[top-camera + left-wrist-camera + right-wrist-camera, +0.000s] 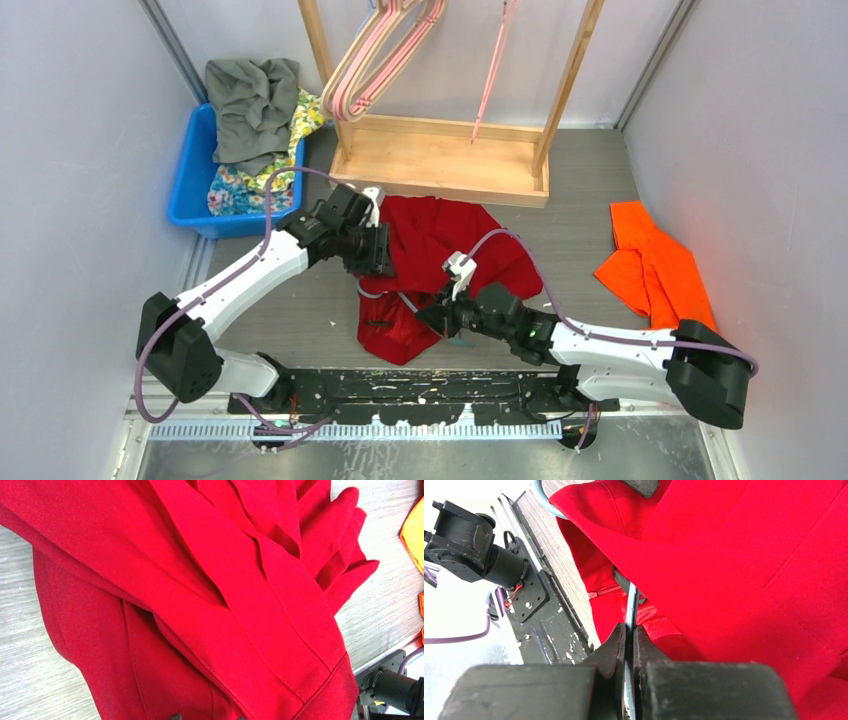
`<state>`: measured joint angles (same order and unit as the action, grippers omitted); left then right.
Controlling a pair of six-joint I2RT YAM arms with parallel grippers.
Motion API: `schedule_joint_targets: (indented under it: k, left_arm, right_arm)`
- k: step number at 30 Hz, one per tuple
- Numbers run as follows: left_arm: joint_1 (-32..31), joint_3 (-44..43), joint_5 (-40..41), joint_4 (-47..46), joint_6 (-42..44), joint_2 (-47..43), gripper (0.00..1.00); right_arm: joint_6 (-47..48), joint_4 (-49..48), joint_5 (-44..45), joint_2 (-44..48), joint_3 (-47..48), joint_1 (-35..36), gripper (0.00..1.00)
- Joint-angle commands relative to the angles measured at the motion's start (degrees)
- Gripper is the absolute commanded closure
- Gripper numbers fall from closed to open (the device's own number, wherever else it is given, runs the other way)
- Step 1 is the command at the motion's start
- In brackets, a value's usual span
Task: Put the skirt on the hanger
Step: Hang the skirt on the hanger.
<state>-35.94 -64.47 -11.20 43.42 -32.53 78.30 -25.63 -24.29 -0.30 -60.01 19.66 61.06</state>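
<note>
The red skirt [440, 235] lies crumpled on the table between my two grippers. It fills the left wrist view [225, 605] and most of the right wrist view [734, 580]. My left gripper [372, 255] is at the skirt's upper left edge. Only its fingertips [176, 717] peek out under the fabric, part open and not yet gripping the cloth. My right gripper [437, 318] is at the skirt's near edge, shut on a thin blue-grey hanger [630, 607]. The hanger runs in under the red cloth, and most of it is hidden.
A wooden rack [450, 165] with pink hangers [385, 55] stands at the back. A blue bin [190, 180] of clothes is at back left. An orange garment [655, 265] lies at right. The black base plate [420, 385] runs along the near edge.
</note>
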Motion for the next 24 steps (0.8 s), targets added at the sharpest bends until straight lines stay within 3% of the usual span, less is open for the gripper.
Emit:
schedule_joint_targets:
  k: [1, 6, 9, 13, 14, 24]
  left_arm:
    - [0.9, 0.11, -1.73, -2.11, 0.04, -2.62, 0.58]
    - [1.6, 1.94, -3.5, -3.1, -1.13, -2.81, 0.56]
    - [2.12, 3.67, -5.7, -4.88, -2.49, -2.74, 0.42]
    - [3.15, 5.87, -7.42, -6.49, -4.15, -4.3, 0.04]
    - [3.45, 6.37, -7.35, -6.85, -4.61, -4.76, 0.0]
    - [4.36, 9.92, -9.82, -14.94, -9.86, -4.12, 0.0]
  right_arm:
    - [1.89, -6.83, 2.3, 2.86, 1.27, 0.11, 0.99]
    - [2.14, -6.86, 2.68, 4.22, 1.18, 0.11, 0.99]
    - [2.33, -6.82, 2.93, 4.7, 1.12, 0.08, 0.99]
    - [2.34, -7.36, 3.19, 5.06, 0.7, 0.16, 0.99]
    - [2.34, -7.66, 3.23, 5.09, 0.51, 0.12, 0.99]
    - [1.82, -10.87, 2.71, 3.54, 0.52, 0.29, 0.99]
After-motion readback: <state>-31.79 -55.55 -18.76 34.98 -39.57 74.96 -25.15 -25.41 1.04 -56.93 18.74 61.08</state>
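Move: From the left hand, the skirt's near-left fold, with the hanger's left end poking out, lies about 3 cm left, 3 cm back and 4 cm below; the zip is some 9 cm back and 11 cm lower. The wooden rack's tray lies about 24 cm ahead and 12 cm right. The right hand holds the hanger, with that same fold about 6 cm ahead, 12 cm to its left and slightly lower. The left fingers spread wide over the skirt, sinking about 1 cm; the right keeps its grip, lifting the hanger 1.5 cm. ##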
